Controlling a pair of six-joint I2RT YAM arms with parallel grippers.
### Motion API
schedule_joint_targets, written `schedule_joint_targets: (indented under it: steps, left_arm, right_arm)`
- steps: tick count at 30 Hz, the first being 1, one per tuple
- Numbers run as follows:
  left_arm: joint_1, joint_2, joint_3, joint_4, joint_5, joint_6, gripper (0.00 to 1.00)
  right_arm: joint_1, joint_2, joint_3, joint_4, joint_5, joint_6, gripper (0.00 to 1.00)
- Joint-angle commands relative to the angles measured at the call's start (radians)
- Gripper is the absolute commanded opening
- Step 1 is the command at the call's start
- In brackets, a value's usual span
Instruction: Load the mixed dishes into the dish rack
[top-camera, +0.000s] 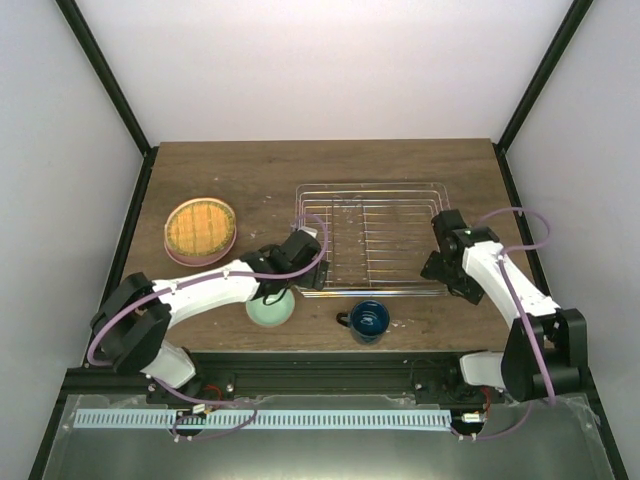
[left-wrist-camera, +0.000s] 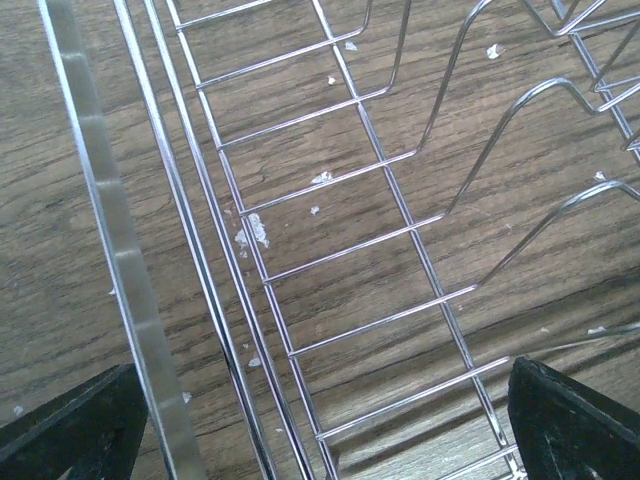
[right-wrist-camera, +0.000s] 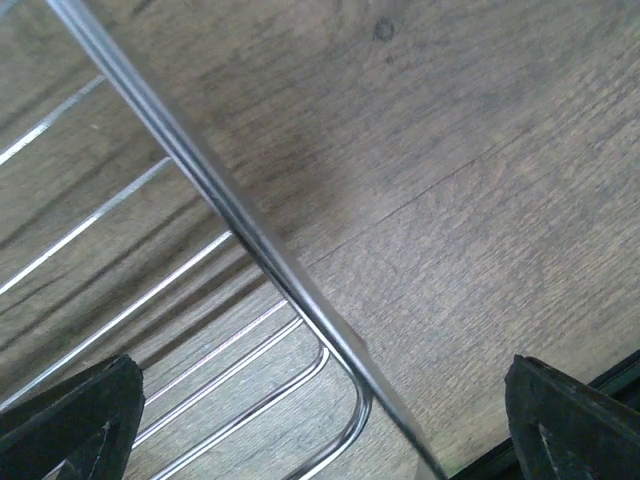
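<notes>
The dish rack (top-camera: 372, 240), silver wire with nothing in it, lies in the middle of the wooden table. At the left is a stack of plates: a cream patterned plate (top-camera: 201, 226) on top of a pink plate (top-camera: 188, 258). A mint-green bowl (top-camera: 272, 312) sits at the front, partly under my left arm. A dark blue mug (top-camera: 368, 320) stands just in front of the rack. My left gripper (top-camera: 305, 243) (left-wrist-camera: 320, 440) is open over the rack's left rim (left-wrist-camera: 115, 250). My right gripper (top-camera: 440, 263) (right-wrist-camera: 320, 440) is open over the rack's near right corner (right-wrist-camera: 345, 385).
The table's front edge with a black rail (top-camera: 330, 365) runs just in front of the bowl and mug. White walls and black frame posts (top-camera: 105, 75) enclose the table. White flecks (left-wrist-camera: 255, 232) lie on the wood under the rack.
</notes>
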Motion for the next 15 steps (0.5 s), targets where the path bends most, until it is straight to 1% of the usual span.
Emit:
schedule_joint_targets:
  steps: [1,4,8,11,15]
  left_arm:
    - [-0.009,0.002,0.001,-0.048,-0.021,0.002,1.0]
    - [-0.008,0.034,0.034,-0.057,-0.047,0.007,1.0]
    - [-0.008,0.091,0.129,-0.102,-0.12,0.023,1.0]
    - [-0.006,0.113,0.187,-0.126,-0.172,0.024,1.0]
    - [0.006,0.1,0.231,-0.146,-0.253,0.004,1.0]
  right_arm:
    - [0.01,-0.074,0.055,0.034,0.009,-0.06,1.0]
    - [0.01,-0.12,0.09,0.081,-0.025,-0.112,1.0]
    - [0.011,-0.154,0.164,0.147,-0.085,-0.197,1.0]
    - [0.01,-0.178,0.205,0.192,-0.098,-0.26,1.0]
    - [0.01,-0.224,0.213,0.251,-0.087,-0.314,1.0]
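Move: Just inside the dish rack's front left corner, the left hand has the rack's middle about 9 cm ahead and 12 cm to its right, roughly 3 cm lower. The blue mug stands some 9 cm back and 11 cm to the left hand's right, the green bowl 6 cm back and 10 cm to its left. From the right hand, at the rack's right rail, the rack's middle is about 10 cm ahead and 15 cm left, the mug 8 cm back and 16 cm left. Rising clear of the rack's right rail, the open right hand climbs about 12 cm while going some 7 cm forward and slightly left, its fingers swinging outward nearly 30 degrees and turning a little counter-clockwise. The open left hand first lingers, then slides about 3 cm forward along the left rail and lifts a little at the end. ##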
